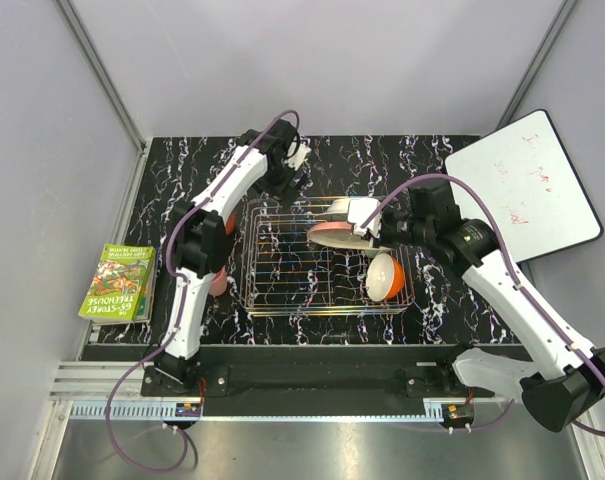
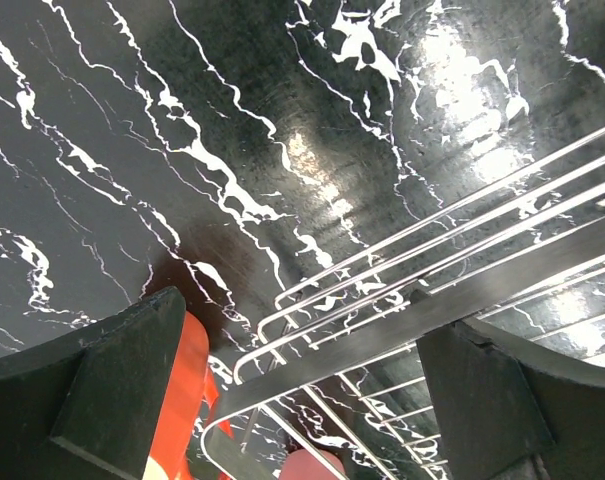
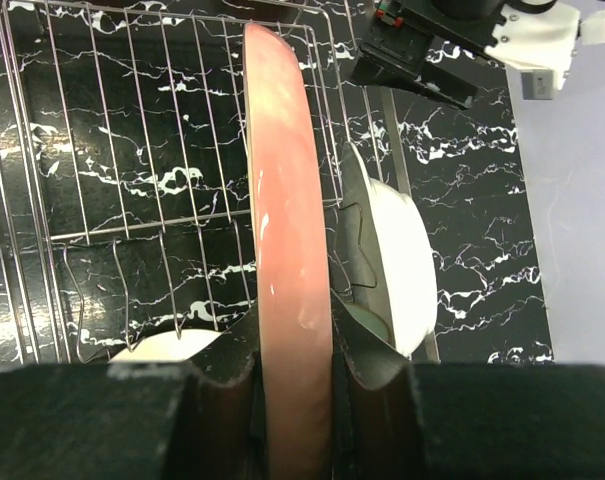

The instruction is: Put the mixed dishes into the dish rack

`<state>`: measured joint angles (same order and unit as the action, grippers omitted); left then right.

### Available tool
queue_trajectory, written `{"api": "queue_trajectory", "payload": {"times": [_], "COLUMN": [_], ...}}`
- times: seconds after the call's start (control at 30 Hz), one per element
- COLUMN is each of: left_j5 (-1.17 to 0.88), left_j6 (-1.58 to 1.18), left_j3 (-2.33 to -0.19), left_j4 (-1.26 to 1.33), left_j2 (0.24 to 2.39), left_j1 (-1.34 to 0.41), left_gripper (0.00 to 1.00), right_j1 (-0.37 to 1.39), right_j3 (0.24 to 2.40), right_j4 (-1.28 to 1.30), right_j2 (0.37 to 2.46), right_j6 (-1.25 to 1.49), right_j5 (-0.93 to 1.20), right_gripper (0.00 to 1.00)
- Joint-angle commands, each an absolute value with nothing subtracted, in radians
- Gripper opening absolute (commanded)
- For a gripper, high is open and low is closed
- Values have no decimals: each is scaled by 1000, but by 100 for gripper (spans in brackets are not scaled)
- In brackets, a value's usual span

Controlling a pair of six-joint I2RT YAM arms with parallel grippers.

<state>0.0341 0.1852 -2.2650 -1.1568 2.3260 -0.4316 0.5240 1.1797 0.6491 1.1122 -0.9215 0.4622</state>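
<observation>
The dish rack (image 1: 282, 270) is a silver wire basket in the middle of the table. My right gripper (image 1: 370, 232) is shut on the pink-and-peach plate (image 1: 334, 236), holding it on edge over the rack's far right part. In the right wrist view the plate (image 3: 287, 220) runs up from between the fingers. Beside it stand a white plate (image 3: 410, 270) and a sliver of pale green bowl (image 3: 370, 322). An orange bowl with white inside (image 1: 386, 277) leans in the rack's right end. My left gripper (image 1: 294, 172) hangs open above the rack's far left corner (image 2: 382, 300), with nothing between its fingers.
An orange mug (image 2: 187, 385) and a pink mug (image 2: 307, 465) sit left of the rack, mostly hidden behind the left arm in the top view. A green book (image 1: 119, 283) lies at the table's left edge. A whiteboard (image 1: 527, 190) leans at the right.
</observation>
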Motion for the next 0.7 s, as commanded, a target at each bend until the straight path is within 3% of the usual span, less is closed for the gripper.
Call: {"api": "queue_trajectory", "payload": {"times": [0.0, 0.67], "left_j5": [-34, -175], "left_j6": [167, 186], "left_j3": [-2296, -2327], "left_j4": [-1147, -1216], "left_j2": [2220, 2014], "left_j1": [-420, -397], "left_gripper": [99, 99], "right_j1": [540, 545], "right_j3": [1253, 1183], "right_j4": [543, 549], "right_j2": [1109, 1152], "right_j6": [-966, -996], "right_j5": [471, 437], "right_gripper": [0, 0]}}
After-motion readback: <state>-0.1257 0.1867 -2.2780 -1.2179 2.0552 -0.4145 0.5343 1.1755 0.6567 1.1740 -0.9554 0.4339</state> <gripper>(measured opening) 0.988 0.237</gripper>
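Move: The left hand hangs open over the rack's far rim. The orange mug lies about 9 cm to its left and 3 back, 5 lower; the pink cup some 18 cm back and 11 left. The right hand still holds the pink plate, its rack slot roughly 4 cm ahead, 7 left and 15 below. The standing white plate is about 11 cm ahead and 5 left, the orange bowl below, 2 back and 2 right. Straight up for the most part, quickening after a slow start, the open left hand rises about 12 cm clear of the rack's far rim, easing back a little, its fingers tilting some 15 degrees to point more outward and right. The right hand keeps its pinch on the pink plate's edge and slowly lowers the plate about 2 cm towards the rack, edging slightly forward. ##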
